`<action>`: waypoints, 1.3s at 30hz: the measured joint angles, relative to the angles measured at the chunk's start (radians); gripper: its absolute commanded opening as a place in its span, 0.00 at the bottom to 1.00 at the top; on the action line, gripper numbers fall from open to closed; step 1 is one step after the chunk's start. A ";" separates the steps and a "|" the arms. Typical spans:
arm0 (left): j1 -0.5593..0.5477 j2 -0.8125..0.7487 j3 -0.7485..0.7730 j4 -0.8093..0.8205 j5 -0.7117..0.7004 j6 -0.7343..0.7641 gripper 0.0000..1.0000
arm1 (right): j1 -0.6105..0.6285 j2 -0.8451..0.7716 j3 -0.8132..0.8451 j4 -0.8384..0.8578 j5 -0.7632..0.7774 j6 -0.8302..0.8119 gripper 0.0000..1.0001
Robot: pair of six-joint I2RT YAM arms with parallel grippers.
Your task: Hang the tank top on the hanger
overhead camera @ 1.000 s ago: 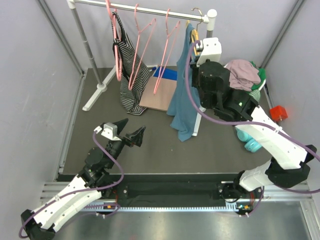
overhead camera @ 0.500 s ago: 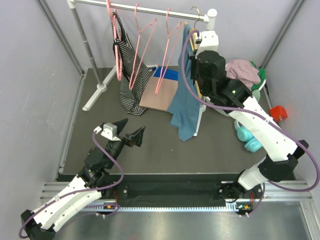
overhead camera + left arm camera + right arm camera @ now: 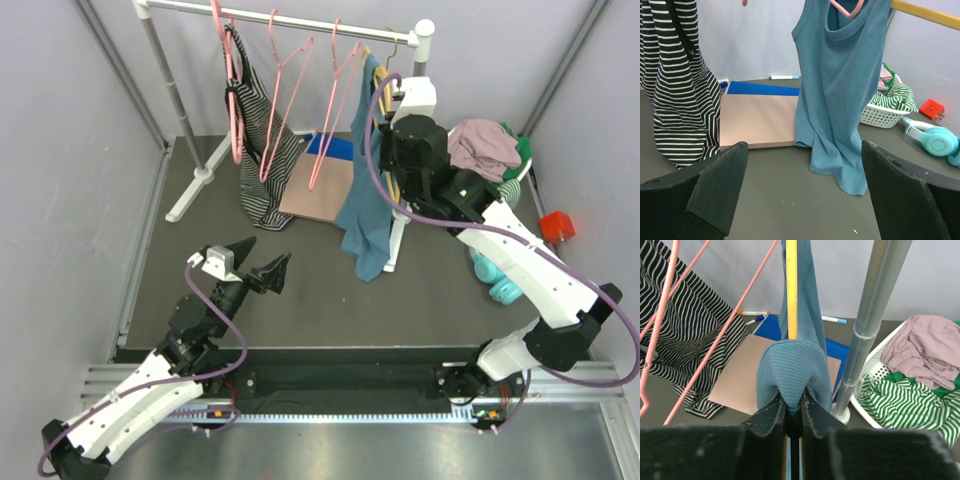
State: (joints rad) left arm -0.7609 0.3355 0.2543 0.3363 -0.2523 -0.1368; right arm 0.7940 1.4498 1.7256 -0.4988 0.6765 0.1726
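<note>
The teal tank top [image 3: 362, 195] hangs at the right end of the rack, its hem on the mat. In the left wrist view the tank top [image 3: 840, 95] is draped with a yellow hanger [image 3: 925, 12] arm sticking out to its right. My right gripper [image 3: 793, 399] is shut on a fold of the tank top [image 3: 792, 371] right under the hanger [image 3: 791, 290] bar. From above, the right gripper [image 3: 392, 110] sits high beside the hanger [image 3: 384, 88]. My left gripper [image 3: 255, 262] stands open low over the mat, nothing between its fingers [image 3: 715, 185].
A striped garment [image 3: 262, 150] and pink hangers [image 3: 330, 100] hang on the rail [image 3: 290, 18]. The rack's post [image 3: 875, 315] stands just right of my right gripper. A basket [image 3: 515, 180] of clothes, teal headphones [image 3: 495, 280], a red block [image 3: 556, 224] and a brown board [image 3: 318, 188] lie nearby.
My right arm has moved slightly left and down, lowering the pinched tank top fabric at the hanger. The left arm has not moved.
</note>
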 measured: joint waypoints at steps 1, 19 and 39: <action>0.000 0.000 0.000 0.000 0.000 0.000 0.99 | 0.000 -0.004 0.000 0.000 -0.006 0.004 0.29; 0.000 -0.013 0.000 -0.007 -0.008 0.000 0.99 | -0.002 -0.322 -0.300 0.150 -0.209 -0.026 1.00; 0.000 -0.040 0.013 -0.048 -0.088 -0.018 0.99 | -0.002 -0.948 -1.279 0.516 -0.315 -0.005 1.00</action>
State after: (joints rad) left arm -0.7609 0.2951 0.2668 0.2882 -0.3405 -0.1551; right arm 0.7925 0.5014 0.4465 0.0170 0.3614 0.1680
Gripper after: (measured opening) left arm 0.987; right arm 0.996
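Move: The right hand still grips a strap of the blue tank top against the near side of the yellow hanger. The tank top's middle is about 6 cm ahead, 3 cm left and 15 cm below, and the rail is roughly 10 cm ahead, 14 cm above, level sideways. The nearest pink hanger is some 10 cm left and 10 cm ahead at about hand height; the right upright's middle is 6 cm right, 10 cm ahead and 12 cm below. From the left hand the tank top is about 20 cm ahead and 19 cm right, at hand height. The right fingers spread wide and let go of the strap and yellow hanger, while the hand eases straight back and only a centimetre or two up, clear of the cloth. It then speeds up back and drops down on the near side of the hanging tank top, ending about 13 cm back, 17 cm lower and 6 cm to the right, turned some 20 degrees counter-clockwise, fingers wide open. ##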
